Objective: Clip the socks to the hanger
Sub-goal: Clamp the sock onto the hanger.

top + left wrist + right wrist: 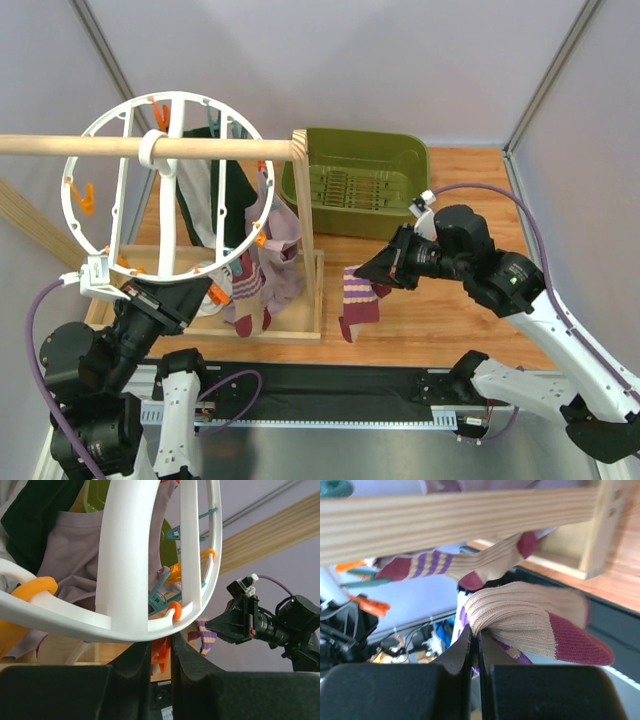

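The white wheel-shaped hanger (100, 150) hangs by its loop from the wooden rod. My left gripper (203, 298) is at the ring's lower rim, shut on an orange clip (161, 655) just under the white rim (125, 580). My right gripper (372, 272) is right of the wooden frame, shut on a striped cream sock (358, 300) with maroon patches, which hangs from it above the table. In the right wrist view the jaws (475, 639) pinch the sock's cream middle part. Other socks (250, 300) hang from the ring's lower right edge.
A mauve garment (285, 235) and a dark green and white garment (232, 190) hang from the white ring. The wooden frame's base (290, 333) lies below them. A green basket (360, 180) stands at the back of the table.
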You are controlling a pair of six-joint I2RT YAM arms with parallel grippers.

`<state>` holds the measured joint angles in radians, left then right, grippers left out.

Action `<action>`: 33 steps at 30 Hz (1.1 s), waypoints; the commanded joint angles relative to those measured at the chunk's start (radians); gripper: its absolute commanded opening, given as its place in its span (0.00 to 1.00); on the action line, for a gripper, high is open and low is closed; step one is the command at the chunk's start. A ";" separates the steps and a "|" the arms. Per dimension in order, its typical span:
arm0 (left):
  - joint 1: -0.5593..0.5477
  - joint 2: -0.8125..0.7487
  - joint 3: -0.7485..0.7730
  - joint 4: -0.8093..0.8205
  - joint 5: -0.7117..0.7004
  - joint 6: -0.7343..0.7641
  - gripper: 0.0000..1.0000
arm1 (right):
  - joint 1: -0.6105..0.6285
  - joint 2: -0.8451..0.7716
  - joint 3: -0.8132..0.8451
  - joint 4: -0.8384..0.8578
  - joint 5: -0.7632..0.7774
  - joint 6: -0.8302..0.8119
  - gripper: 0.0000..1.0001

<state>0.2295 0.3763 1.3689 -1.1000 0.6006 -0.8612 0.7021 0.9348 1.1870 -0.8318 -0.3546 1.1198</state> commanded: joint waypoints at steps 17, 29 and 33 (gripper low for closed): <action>-0.001 0.055 -0.021 0.048 0.019 -0.142 0.00 | 0.304 0.005 -0.132 0.545 0.353 0.494 0.00; -0.001 0.052 -0.010 0.144 0.042 -0.233 0.00 | 0.484 0.159 -0.023 0.523 0.508 0.736 0.00; 0.001 0.046 -0.021 0.164 0.047 -0.236 0.00 | 0.497 0.228 0.042 0.523 0.499 0.776 0.00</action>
<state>0.2287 0.4080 1.3567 -0.9863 0.6357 -1.0496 1.1885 1.1355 1.1477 -0.3611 0.1005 1.8130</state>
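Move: The right hand, holding the second sock, heads for the orange clip pinched in the left fingers at the hanger ring: about 24 cm to its left, 6 back and 8 higher. The rack's upright is some 9 cm left and 6 ahead. The first sock hangs about 21 cm left and 3 back, slightly lower; the lilac cloth 14 left, 7 ahead. From the left hand, the second sock is about 23 cm right, 4 ahead and 13 lower. Fingers still shut on the second sock, the right hand carries it left about 13 cm, rising slightly, across the near side of the rack's upright towards the orange clip, and its wrist turns nearly 30 degrees, mostly lifting the hand's left side. The left hand keeps its pinch on the clip, eases a little forward, then lifts a couple of centimetres with a small roll. ##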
